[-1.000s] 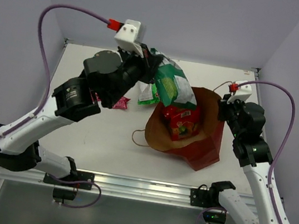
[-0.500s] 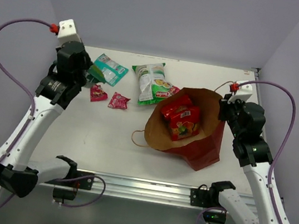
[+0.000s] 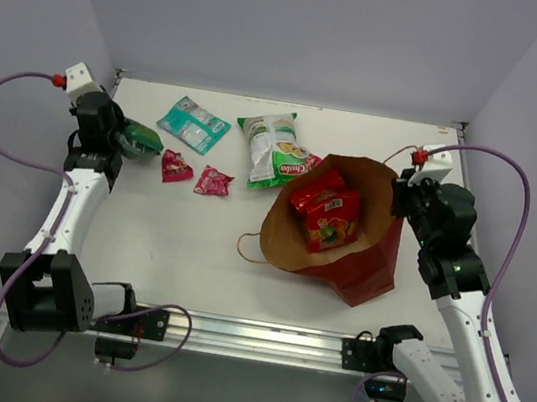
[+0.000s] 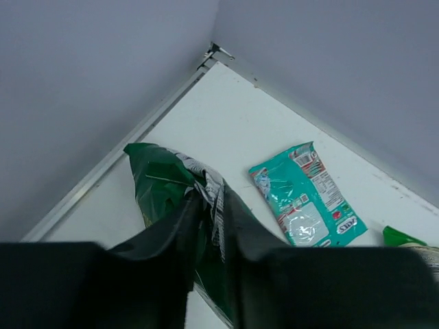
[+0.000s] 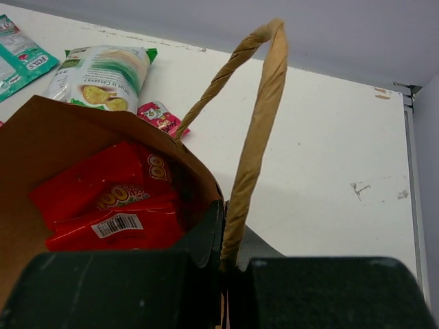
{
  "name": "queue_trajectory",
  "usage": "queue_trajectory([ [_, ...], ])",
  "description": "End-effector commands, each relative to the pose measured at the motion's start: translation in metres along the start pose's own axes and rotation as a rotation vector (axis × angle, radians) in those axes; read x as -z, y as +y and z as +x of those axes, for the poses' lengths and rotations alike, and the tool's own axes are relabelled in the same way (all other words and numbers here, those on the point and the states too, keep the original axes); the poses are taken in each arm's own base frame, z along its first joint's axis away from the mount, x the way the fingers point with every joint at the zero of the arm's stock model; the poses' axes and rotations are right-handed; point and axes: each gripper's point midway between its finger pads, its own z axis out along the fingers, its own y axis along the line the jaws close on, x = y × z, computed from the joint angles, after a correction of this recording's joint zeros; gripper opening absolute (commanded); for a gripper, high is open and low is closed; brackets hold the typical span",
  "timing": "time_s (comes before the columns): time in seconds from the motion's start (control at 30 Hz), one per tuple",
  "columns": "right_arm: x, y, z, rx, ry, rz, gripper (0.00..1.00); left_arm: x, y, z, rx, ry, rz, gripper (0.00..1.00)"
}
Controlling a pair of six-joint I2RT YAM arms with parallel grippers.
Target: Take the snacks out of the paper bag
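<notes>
The brown paper bag (image 3: 365, 268) lies tipped with its mouth toward the left, and two red snacks (image 3: 326, 210) show inside it (image 5: 110, 202). My right gripper (image 3: 408, 195) is shut on the bag's rim by a twine handle (image 5: 257, 130). At the far left my left gripper (image 3: 118, 138) pinches the crimped edge of a green-and-white snack (image 4: 161, 181) over the table. On the table lie a teal packet (image 3: 193, 124), another green-and-white packet (image 3: 276, 149) and three small pink packets (image 3: 176, 166), (image 3: 214, 182).
The side wall and the table's left rail (image 4: 123, 147) run close beside the left gripper, with the back corner (image 4: 212, 49) just beyond. The bag's other twine handle (image 3: 246, 248) loops out onto the table toward the near edge.
My left arm has swung from above the bag to the table's far left side and dropped lower, carrying the green-and-white packet. The right arm and bag have stayed still.
</notes>
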Motion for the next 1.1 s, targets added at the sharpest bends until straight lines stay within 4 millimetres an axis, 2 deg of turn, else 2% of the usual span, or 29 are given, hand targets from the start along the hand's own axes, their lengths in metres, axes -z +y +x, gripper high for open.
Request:
queue_trajectory([
  [0.0,0.004,-0.001,-0.043,-0.004,-0.151,-0.001,0.0,0.011,0.001,0.005,0.11,-0.071,0.048,0.32],
  [0.07,0.004,0.001,-0.044,-0.004,-0.151,-0.012,0.0,0.022,0.014,0.026,0.154,-0.039,0.018,0.48],
  [0.1,0.005,0.004,-0.046,-0.007,-0.156,-0.024,0.0,0.025,0.022,0.037,0.157,-0.023,-0.007,0.61],
  [0.13,0.006,0.003,-0.049,-0.007,-0.161,-0.024,0.0,0.034,0.032,0.051,0.153,0.009,-0.035,0.69],
  [0.17,0.006,0.009,-0.049,-0.001,-0.161,-0.054,0.0,0.039,0.036,0.054,0.143,0.017,-0.042,0.82],
  [0.2,0.007,0.014,-0.052,0.001,-0.167,-0.084,0.0,0.044,0.042,0.065,0.108,0.063,-0.058,0.88],
  [0.27,0.008,0.017,-0.056,0.003,-0.167,-0.104,0.0,0.054,0.043,0.052,0.071,0.065,-0.061,1.0],
  [0.3,0.009,0.019,-0.058,0.004,-0.167,-0.112,0.0,0.061,0.049,0.057,0.035,0.108,-0.083,1.0],
  [0.33,0.011,0.02,-0.063,0.005,-0.176,-0.122,0.0,0.067,0.047,0.036,0.023,0.082,-0.081,1.0],
  [0.43,0.012,0.022,-0.066,0.018,-0.174,-0.135,0.0,0.086,0.037,0.017,-0.054,0.083,-0.007,1.0],
  [0.47,0.012,0.023,-0.067,0.029,-0.177,-0.14,0.0,0.095,0.012,0.01,-0.071,0.085,0.119,1.0],
  [0.53,0.012,0.026,-0.068,0.05,-0.183,-0.161,0.0,0.11,-0.021,0.003,-0.133,0.083,0.288,1.0],
  [0.57,0.012,0.028,-0.068,0.055,-0.181,-0.172,0.0,0.127,-0.054,0.0,-0.149,0.096,0.473,1.0],
  [0.63,0.011,0.031,-0.067,0.066,-0.177,-0.191,0.0,0.156,-0.098,0.002,-0.193,0.099,0.672,1.0],
  [0.67,0.011,0.032,-0.066,0.072,-0.175,-0.199,0.0,0.183,-0.127,0.005,-0.223,0.102,0.809,1.0],
  [0.73,0.011,0.033,-0.064,0.08,-0.172,-0.206,0.0,0.204,-0.152,0.011,-0.282,0.093,0.919,1.0],
  [0.77,0.011,0.035,-0.063,0.091,-0.173,-0.218,0.01,0.227,-0.171,0.019,-0.308,0.105,1.013,1.0],
  [0.83,0.011,0.036,-0.061,0.096,-0.174,-0.222,0.01,0.247,-0.193,0.027,-0.325,0.115,1.089,0.99],
  [0.87,0.011,0.036,-0.06,0.098,-0.171,-0.224,0.02,0.272,-0.21,0.039,-0.344,0.13,1.151,0.99],
  [0.9,0.011,0.036,-0.059,0.097,-0.165,-0.224,0.02,0.282,-0.22,0.042,-0.344,0.123,1.172,0.99],
  [0.93,0.01,0.036,-0.058,0.097,-0.162,-0.224,0.02,0.293,-0.234,0.055,-0.369,0.145,1.197,0.99],
  [0.97,0.01,0.037,-0.056,0.097,-0.154,-0.225,0.02,0.322,-0.249,0.068,-0.399,0.15,1.246,0.99],
  [1.0,0.009,0.036,-0.056,0.097,-0.154,-0.221,0.02,0.33,-0.263,0.089,-0.448,0.178,1.254,0.99],
  [1.03,0.009,0.036,-0.055,0.097,-0.152,-0.221,0.02,0.344,-0.275,0.086,-0.455,0.162,1.272,0.99],
  [1.07,0.009,0.036,-0.055,0.095,-0.152,-0.219,0.02,0.365,-0.284,0.096,-0.479,0.167,1.294,0.99],
])
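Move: The two red packs lie deep in the paper bag, about 48 cm to the left hand's right, 9 cm back and 16 cm lower; from the right hand on the bag's rim, some 13 cm left, 2 cm ahead and 18 cm below. The green pack hangs from the left fingers, its middle 8 cm down, 4 cm right, 3 cm back. Near the table spot under that hand, 25 cm down, the pink sachet is 11 cm right and 1 cm ahead, the teal pack 12 cm right and 12 cm ahead. The green pack is let go as the left fingers open wide and the hand dips about 7 cm and draws back. The empty hand then rises and sweeps some 40 cm right and further back, turning about 80 degrees clockwise, to the bag's left rim. The right fingers keep the rim pinched, shifting it slightly left with a small counter-clockwise turn. ##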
